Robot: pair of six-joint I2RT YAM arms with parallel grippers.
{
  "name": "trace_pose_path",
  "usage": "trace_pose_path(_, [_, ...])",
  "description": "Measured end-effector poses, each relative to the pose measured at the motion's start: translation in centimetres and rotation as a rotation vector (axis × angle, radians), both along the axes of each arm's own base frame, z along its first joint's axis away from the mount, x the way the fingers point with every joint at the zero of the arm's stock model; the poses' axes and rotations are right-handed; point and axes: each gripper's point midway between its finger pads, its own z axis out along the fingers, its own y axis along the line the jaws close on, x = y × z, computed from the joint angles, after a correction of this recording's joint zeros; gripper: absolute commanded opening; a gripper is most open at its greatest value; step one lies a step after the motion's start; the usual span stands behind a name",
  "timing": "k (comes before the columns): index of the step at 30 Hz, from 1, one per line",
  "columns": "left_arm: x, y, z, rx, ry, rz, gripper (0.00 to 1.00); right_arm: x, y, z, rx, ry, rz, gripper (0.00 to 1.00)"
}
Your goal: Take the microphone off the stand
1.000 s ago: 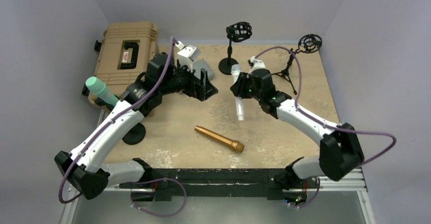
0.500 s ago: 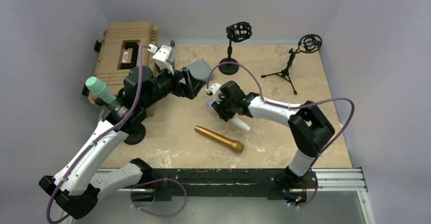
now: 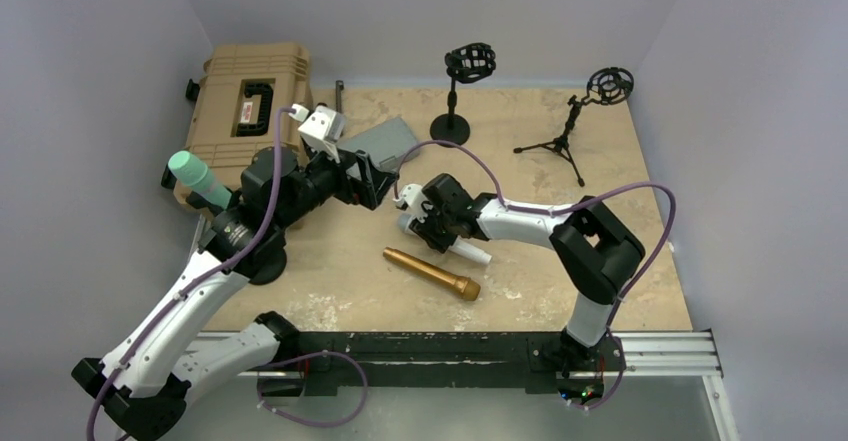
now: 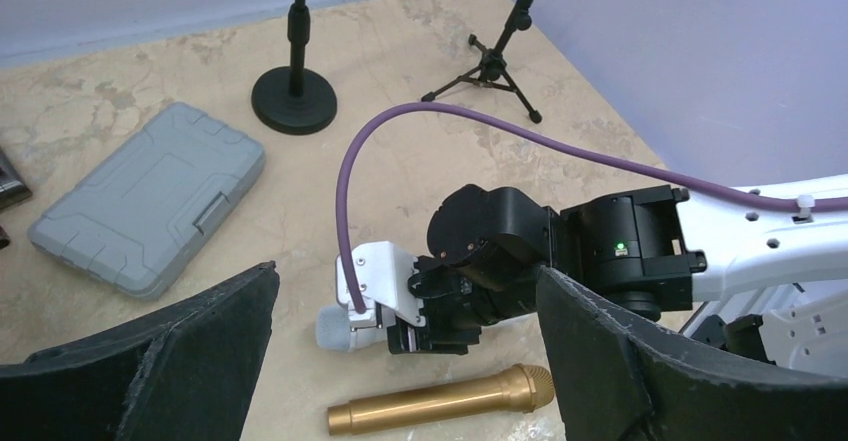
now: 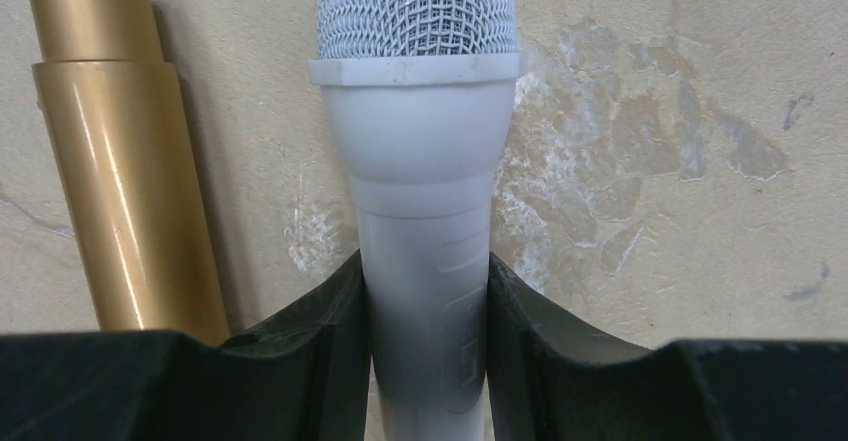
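Note:
My right gripper (image 3: 428, 229) is shut on a white microphone (image 3: 472, 254) and holds it low over the table, lying roughly flat. In the right wrist view both pads (image 5: 312, 329) press on its white handle (image 5: 428, 261), and its mesh head points away. A gold microphone (image 3: 431, 272) lies on the table just beside it (image 5: 120, 161). A green-headed microphone (image 3: 189, 172) sits in a stand at the far left. My left gripper (image 3: 368, 175) is open and empty, hovering left of the right gripper, and its wrist view shows the right gripper (image 4: 470, 311) between its fingers (image 4: 150, 361).
An empty round-base stand (image 3: 455, 91) and an empty tripod stand (image 3: 580, 121) are at the back. A tan case (image 3: 250, 101) sits back left, and a grey case (image 3: 385, 141) beside it. The green microphone's stand base (image 3: 262, 261) is near the left arm.
My right gripper has carried the white microphone left and down, from the table's middle to beside the gold microphone. My left gripper has drawn back to the left.

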Motion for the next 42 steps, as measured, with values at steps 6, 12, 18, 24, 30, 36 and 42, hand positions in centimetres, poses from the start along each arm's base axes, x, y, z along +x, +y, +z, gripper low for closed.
trace_pose_path(6, [-0.5,0.2,0.9,-0.021,-0.026,-0.01,0.97,0.2,0.6,0.1,0.004,-0.028,0.011,0.29])
trace_pose_path(12, [-0.6,0.0,0.8,-0.021,-0.022,-0.023,0.97,0.4,1.0,0.1,-0.001,-0.051,0.015,0.38])
trace_pose_path(18, [-0.7,-0.2,0.7,-0.021,-0.018,-0.035,0.97,0.5,1.2,0.1,-0.017,-0.071,0.011,0.47])
trace_pose_path(24, [-0.8,-0.3,0.7,-0.021,-0.017,-0.041,0.97,0.7,1.1,0.3,-0.032,-0.088,0.001,0.53])
trace_pose_path(30, [-0.9,-0.3,0.7,-0.021,-0.017,-0.043,0.97,0.6,0.8,0.4,-0.053,-0.083,-0.002,0.56])
trace_pose_path(36, [-0.9,-0.3,0.8,-0.022,-0.019,-0.042,0.97,1.0,0.8,1.5,-0.06,-0.09,-0.018,0.69])
trace_pose_path(42, [-1.1,0.2,1.3,-0.026,-0.042,-0.03,0.97,1.7,1.4,7.7,0.071,-0.179,-0.075,0.99])
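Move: Between the right hand's fingers is the white microphone, held near its head, its middle roughly 3 cm to the right and 1 cm back of the hand. The gold microphone lies about 7 cm back, level sideways; the round stand base is some 22 cm ahead and 3 cm right; the grey case is about 17 cm ahead and 10 cm left. From the left hand, the white microphone's middle lies about 9 cm right, 3 cm ahead and 32 cm below. Easing the held white microphone about 1 cm left, low at the table, the right hand stays down and slowly opens its fingers from roughly a third to just over half. It then rises straight up about 7 cm, spreading the fingers fully and tilting some 10 degrees as they come clear of the microphone. ##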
